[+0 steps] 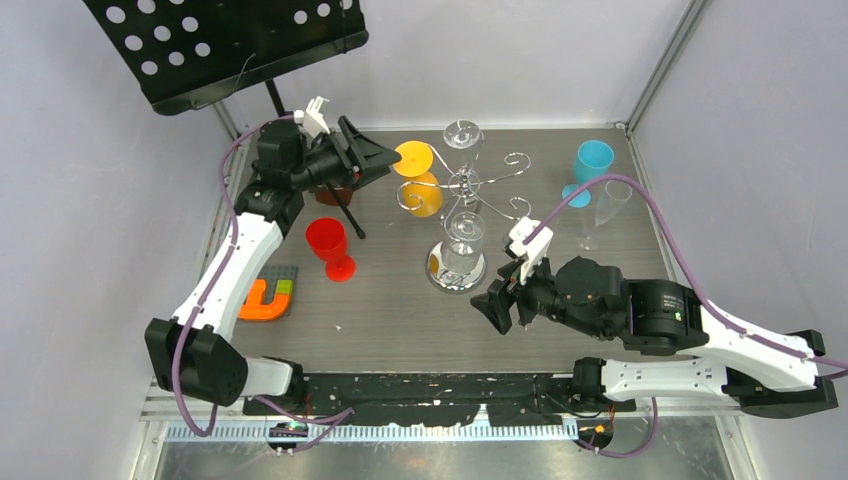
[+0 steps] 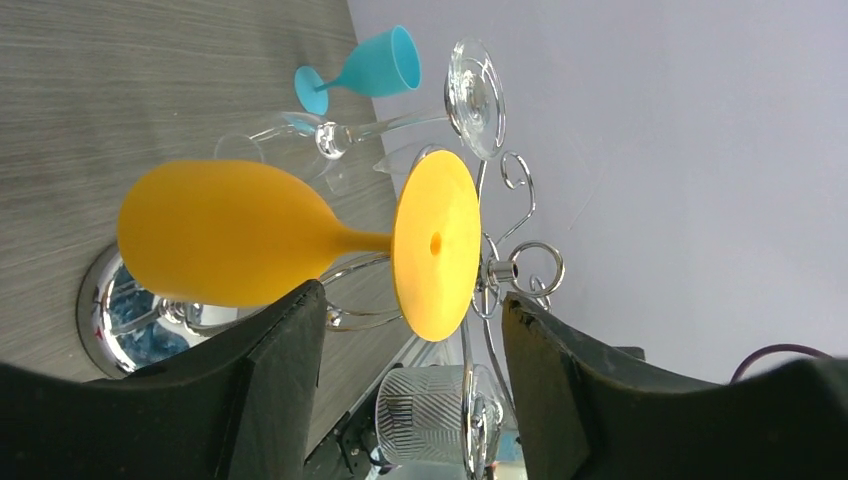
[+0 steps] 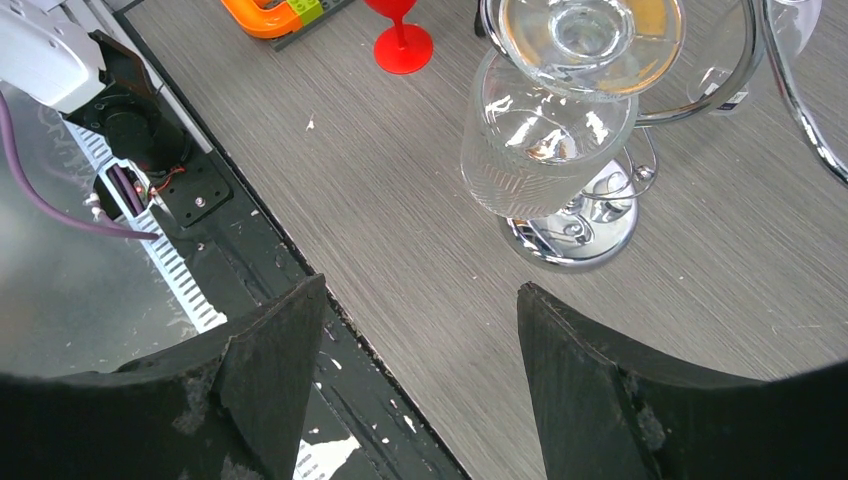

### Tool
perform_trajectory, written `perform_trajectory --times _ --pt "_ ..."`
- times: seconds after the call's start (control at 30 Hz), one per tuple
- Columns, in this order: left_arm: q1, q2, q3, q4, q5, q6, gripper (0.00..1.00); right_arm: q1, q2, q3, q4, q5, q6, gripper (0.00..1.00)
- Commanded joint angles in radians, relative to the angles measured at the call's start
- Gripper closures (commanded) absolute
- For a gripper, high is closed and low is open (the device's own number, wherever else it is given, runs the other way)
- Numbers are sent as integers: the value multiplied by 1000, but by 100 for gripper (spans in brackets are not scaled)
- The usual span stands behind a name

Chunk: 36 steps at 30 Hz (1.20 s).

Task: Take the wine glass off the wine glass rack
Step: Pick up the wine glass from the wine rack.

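Observation:
The chrome wine glass rack [image 1: 470,182] stands mid-table on its round mirror base [image 1: 440,275]. An orange wine glass [image 1: 424,193] hangs upside down from a left arm of the rack, its foot [image 2: 435,245] uppermost. My left gripper [image 1: 385,160] is open at that foot, and the foot's lower rim lies between the fingers [image 2: 285,340] without touching them. Two clear glasses also hang there, a patterned one [image 1: 464,240] at the front and another [image 1: 462,135] at the back. My right gripper [image 1: 497,305] is open and holds nothing, high before the base [image 3: 570,235].
A red goblet [image 1: 328,245] stands left of the rack, with an orange and green block [image 1: 268,297] nearer the front. A teal goblet [image 1: 590,165] and a clear flute [image 1: 605,210] stand at the right. The black music stand [image 1: 230,45] rises at the back left.

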<state>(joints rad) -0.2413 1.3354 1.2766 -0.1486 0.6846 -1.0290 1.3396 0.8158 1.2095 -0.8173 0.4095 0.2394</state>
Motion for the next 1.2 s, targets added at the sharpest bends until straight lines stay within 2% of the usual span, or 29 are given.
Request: perform_trajectory --times 0.0,0.3,0.5,0.77,0.9,1.17 --pt "-8 13 8 98 43 -27 39 3 -9 -4 46 13 13 24" --pt "-24 39 18 117 62 -37 55 3 -12 -12 52 14 11 24" --pt "-26 42 25 126 72 -41 71 3 -14 -19 56 13 8 24" --pt "-26 30 30 126 79 -40 83 3 -13 -31 65 11 9 24" --pt "-25 29 33 130 82 -41 100 3 -14 -31 67 9 11 24" --pt "-26 24 66 132 84 -51 100 3 -20 -36 68 12 16 24"
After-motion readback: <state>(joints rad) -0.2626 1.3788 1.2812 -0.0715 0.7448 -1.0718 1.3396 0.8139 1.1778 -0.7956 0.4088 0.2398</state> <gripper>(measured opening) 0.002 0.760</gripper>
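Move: The yellow wine glass hangs upside down on the rack. Its foot is about 4 cm to the left gripper's right and 2 cm ahead, roughly level. The rack's hub is some 12 cm right and 3 cm back; a clear glass's foot is 12 cm right and 5 cm ahead, another 12 cm right and 9 cm back, all near hand height. From the right hand the yellow foot lies about 25 cm ahead, 12 cm left and 4 cm higher. Slide the left gripper, its jaws spread above and below the yellow foot's near rim, about 1.5 cm to the right onto it, the wrist turning barely 5 degrees clockwise. Keep closing as you go, then hold there while the fingertips shut all the way and pinch the thin rim. ##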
